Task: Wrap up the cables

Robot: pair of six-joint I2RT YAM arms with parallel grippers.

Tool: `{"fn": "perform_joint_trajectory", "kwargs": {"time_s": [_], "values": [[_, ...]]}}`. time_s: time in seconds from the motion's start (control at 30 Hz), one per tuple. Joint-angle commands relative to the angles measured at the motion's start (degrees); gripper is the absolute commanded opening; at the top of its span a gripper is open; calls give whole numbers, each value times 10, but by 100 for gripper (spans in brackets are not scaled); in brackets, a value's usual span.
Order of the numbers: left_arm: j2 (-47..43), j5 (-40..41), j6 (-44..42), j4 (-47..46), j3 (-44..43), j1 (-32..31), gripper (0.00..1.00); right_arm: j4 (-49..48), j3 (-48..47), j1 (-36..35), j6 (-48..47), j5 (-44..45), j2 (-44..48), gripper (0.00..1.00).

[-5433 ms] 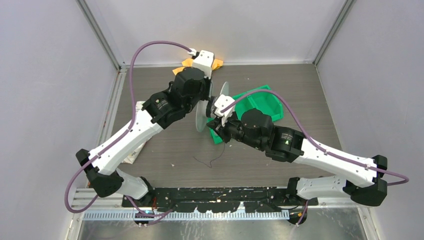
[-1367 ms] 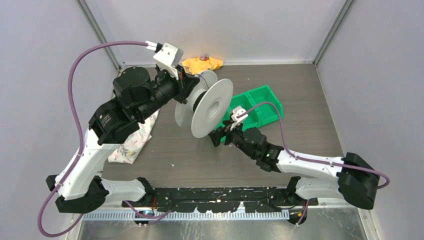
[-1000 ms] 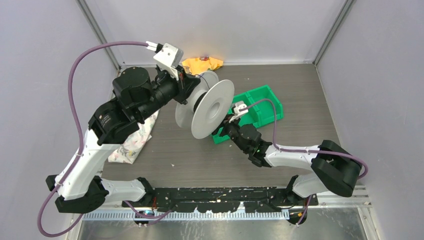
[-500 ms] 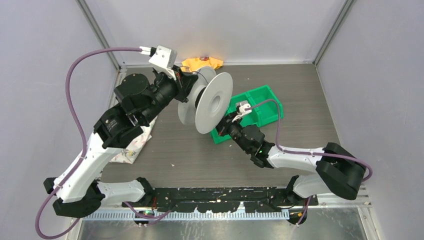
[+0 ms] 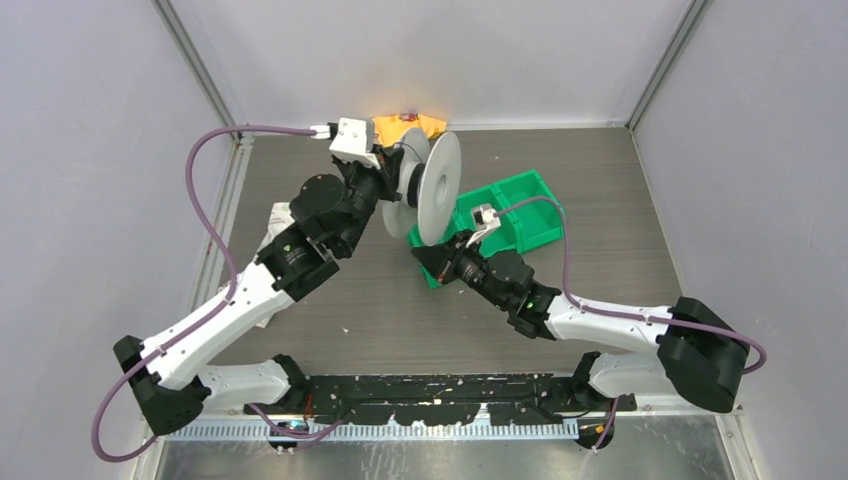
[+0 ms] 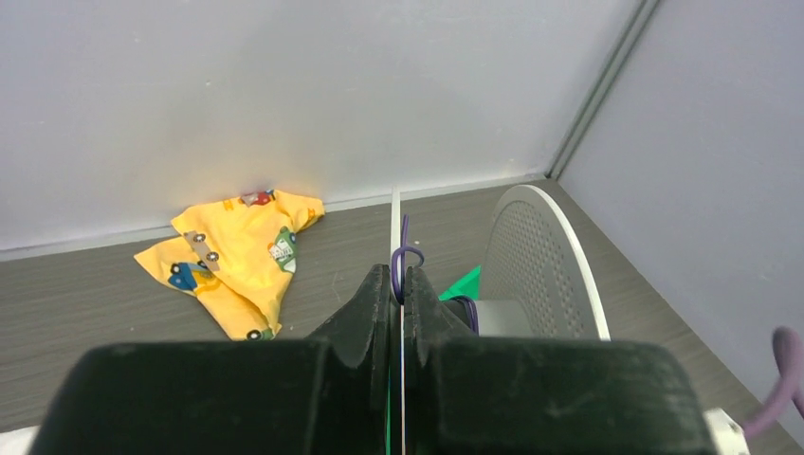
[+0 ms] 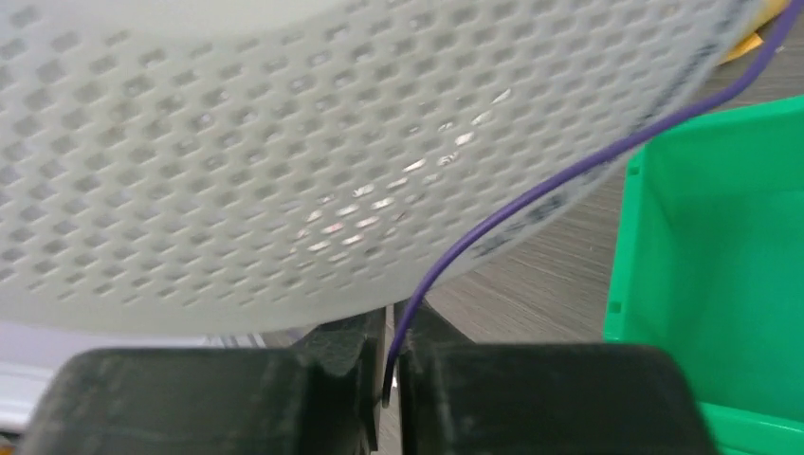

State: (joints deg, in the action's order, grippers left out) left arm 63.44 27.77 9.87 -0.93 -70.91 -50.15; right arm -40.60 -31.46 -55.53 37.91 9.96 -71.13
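Observation:
The pale spool (image 5: pixel 438 185) hangs above the table, nearly edge-on to the top view. My left gripper (image 5: pixel 398 183) is shut on the rim of its rear flange; in the left wrist view the thin flange edge (image 6: pixel 395 213) runs between the closed jaws of that gripper (image 6: pixel 397 284). A small loop of the thin purple cable (image 6: pixel 406 254) pokes up just past the fingertips. My right gripper (image 5: pixel 422 256) sits under the spool's front flange (image 7: pixel 284 142). It (image 7: pixel 391 365) is just letting go of the cable (image 7: pixel 531 199), whose end is still between the jaws and which rises across the perforated flange.
A green bin (image 5: pixel 520 210) stands right of the spool, close behind the right wrist, its wall (image 7: pixel 630 246) beside the jaws. A yellow printed cloth (image 5: pixel 400 125) lies at the back wall. A floral cloth (image 5: pixel 275 215) lies under the left arm.
The left arm has risen, then dropped a little and swung back right, turning the spool back to nearly edge-on. The right gripper stays under the spool's lower edge, its forearm now lying lower.

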Motion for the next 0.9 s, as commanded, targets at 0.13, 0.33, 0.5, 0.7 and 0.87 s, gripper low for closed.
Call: {"fn": "perform_joint_trajectory", "kwargs": {"time_s": [0.13, 0.33, 0.5, 0.7, 0.87], "values": [[6, 33, -7, -72, -74, 1, 1, 110, -27, -5, -47, 1, 81, 74], [-2, 21, -26, -27, -126, 1, 1, 329, -32, -5, -232, 11, 221, 78], [2, 7, -31, 1, -164, 1, 0, 441, -40, -8, -403, 5, 296, 78], [13, -3, -26, 40, -193, 1, 0, 332, -2, -17, -549, 40, 295, 78], [12, 0, -25, 58, -198, 1, 0, 205, -1, -66, -680, 76, 190, 78]]}}
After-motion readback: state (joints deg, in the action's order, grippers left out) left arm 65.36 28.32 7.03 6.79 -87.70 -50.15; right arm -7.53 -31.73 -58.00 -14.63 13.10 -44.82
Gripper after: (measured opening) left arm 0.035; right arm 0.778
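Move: My left hand, high over the table, pinches the rim of the spool with the cable's end; the spool's middle is some 4 cm ahead, 5 cm right and 7 cm below. My right hand is shut on the running cable just under the spool, whose middle is roughly 7 cm ahead of it, level sideways, and 12 cm up. The green box lies about 14 cm ahead of the right hand, 11 cm to its right and 19 cm below. I open my right fingers wide to let go of the cable and swing that hand about 10 cm right, away from the spool, drawing back a little and rolling the wrist some 55 degrees counter-clockwise as seen from behind the hand. My left hand keeps its pinch on the spool, eases forward about a centimetre, then lifts it some 9 cm, drifting slightly back and left. ##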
